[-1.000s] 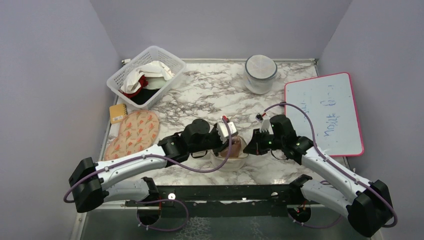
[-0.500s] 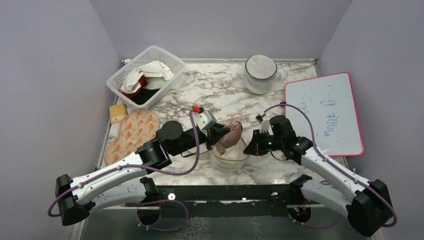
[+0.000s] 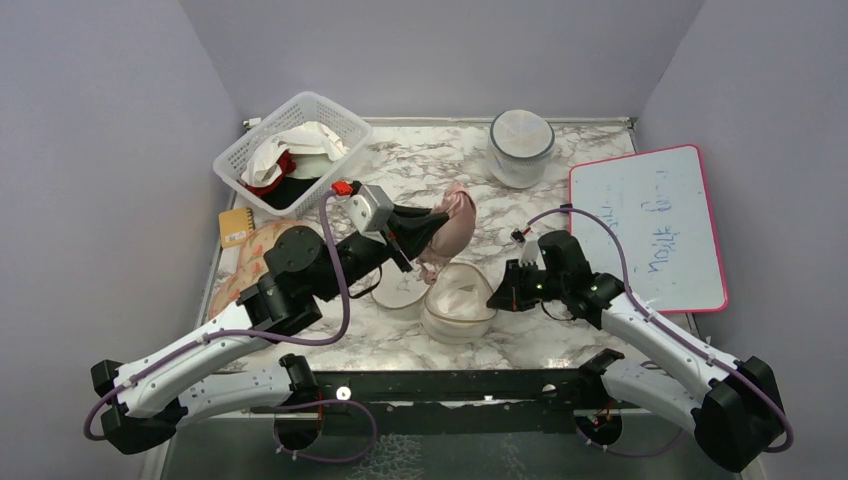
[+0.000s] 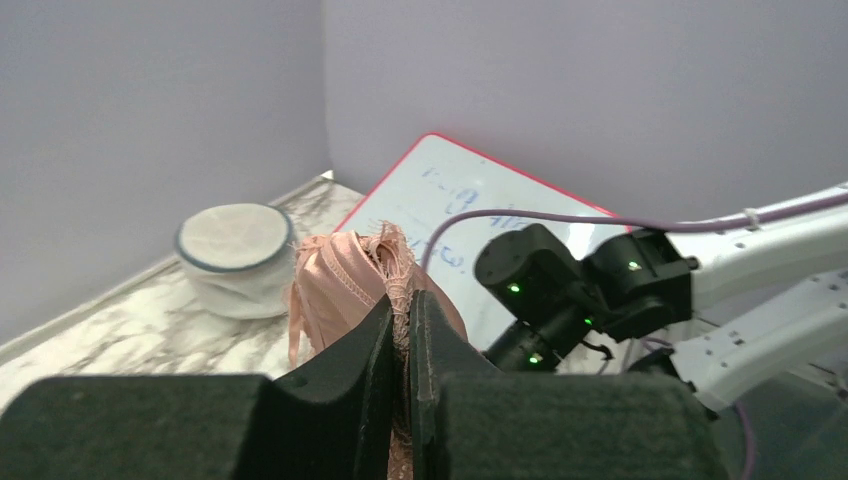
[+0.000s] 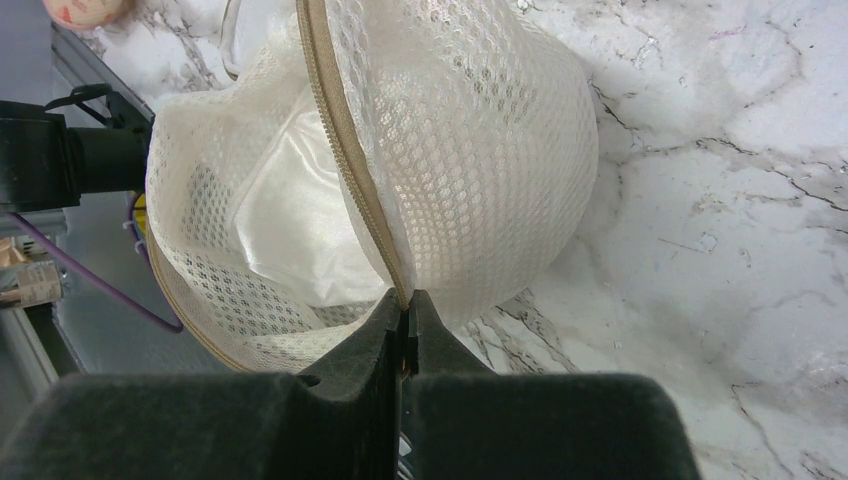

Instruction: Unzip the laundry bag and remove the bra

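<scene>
The cream mesh laundry bag (image 3: 460, 305) lies open near the table's front edge, its lid (image 3: 402, 290) folded out to the left. In the right wrist view its zipper rim (image 5: 345, 130) runs into my right gripper (image 5: 405, 305), which is shut on the bag's zipper edge; that gripper also shows from above (image 3: 500, 292). My left gripper (image 3: 425, 232) is shut on the pale pink bra (image 3: 452, 222) and holds it in the air above and behind the bag. In the left wrist view the bra (image 4: 335, 280) bunches up from between the shut fingers (image 4: 400, 330).
A white basket (image 3: 330, 112) with white, red and black clothes stands at the back left. A greyish-white round pod (image 3: 521, 145) sits at the back centre. A pink-rimmed whiteboard (image 3: 650, 225) lies on the right. Patterned pads (image 3: 262, 262) lie on the left.
My left gripper has lifted the bra out of the bag and carried it up and back to the left. The right gripper has stayed on the bag's zipper edge.
</scene>
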Robot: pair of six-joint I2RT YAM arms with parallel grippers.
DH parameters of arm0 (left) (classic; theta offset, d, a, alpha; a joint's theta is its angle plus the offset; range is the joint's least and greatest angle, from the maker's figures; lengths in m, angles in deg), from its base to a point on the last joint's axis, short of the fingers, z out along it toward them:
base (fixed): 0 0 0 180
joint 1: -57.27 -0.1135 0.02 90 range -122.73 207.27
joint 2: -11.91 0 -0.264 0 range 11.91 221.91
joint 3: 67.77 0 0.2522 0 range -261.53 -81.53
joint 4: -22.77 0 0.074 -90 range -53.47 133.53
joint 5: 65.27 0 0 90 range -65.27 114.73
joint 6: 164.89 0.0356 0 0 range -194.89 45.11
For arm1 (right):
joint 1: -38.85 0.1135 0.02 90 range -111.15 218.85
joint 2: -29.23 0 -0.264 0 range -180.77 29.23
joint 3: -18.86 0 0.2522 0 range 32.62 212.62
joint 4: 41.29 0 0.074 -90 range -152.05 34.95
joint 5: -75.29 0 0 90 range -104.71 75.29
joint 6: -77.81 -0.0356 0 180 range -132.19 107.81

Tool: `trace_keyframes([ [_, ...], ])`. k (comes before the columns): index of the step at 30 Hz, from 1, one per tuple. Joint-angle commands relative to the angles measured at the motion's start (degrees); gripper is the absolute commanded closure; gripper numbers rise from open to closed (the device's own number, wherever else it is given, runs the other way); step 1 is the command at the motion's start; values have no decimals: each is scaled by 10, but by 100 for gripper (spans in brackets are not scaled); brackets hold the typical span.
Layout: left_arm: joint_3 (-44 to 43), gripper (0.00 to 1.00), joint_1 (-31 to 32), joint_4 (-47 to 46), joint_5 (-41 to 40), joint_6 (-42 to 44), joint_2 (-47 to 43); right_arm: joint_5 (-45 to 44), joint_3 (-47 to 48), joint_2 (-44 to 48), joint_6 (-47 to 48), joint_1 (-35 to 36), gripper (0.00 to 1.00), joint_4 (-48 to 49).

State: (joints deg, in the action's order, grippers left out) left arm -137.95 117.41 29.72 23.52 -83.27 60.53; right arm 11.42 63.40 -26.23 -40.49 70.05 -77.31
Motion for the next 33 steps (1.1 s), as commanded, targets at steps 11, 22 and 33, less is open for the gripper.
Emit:
trace_keyframes([
  [11,-106,100,-54,-24,-419,301,126,0,3,-4,2,1,99,19],
  [22,-217,100,-304,-90,-388,314,310,1,4,-15,13,1,99,23],
  [33,-366,100,-424,-91,-425,407,536,6,-3,-22,16,1,99,25],
])
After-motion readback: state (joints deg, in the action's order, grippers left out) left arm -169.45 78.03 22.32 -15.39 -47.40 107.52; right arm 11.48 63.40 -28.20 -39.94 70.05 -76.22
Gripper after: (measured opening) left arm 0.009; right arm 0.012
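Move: My left hand already holds the bra high in the air; the laundry basket lies about 34 cm ahead of it, 31 cm to its left and some 38 cm lower. The emptied laundry bag is 4 cm to this hand's right, 1 cm ahead, far below, and its round lid some 8 cm ahead and 7 cm left. A notebook sits about 19 cm ahead and 43 cm left. From my right hand the basket is roughly 34 cm ahead and 41 cm left. I swing the bra away from the laundry bag in one quick sweep, my left hand going forward about 35 cm and left some 23 cm towards the basket, staying high. On the way I turn the hand roughly 90 degrees, mostly counter-clockwise, so the fingers end up pointing forward, still pinching the bra. My right hand stays put, keeping its pinch on the bag's zipped rim. ##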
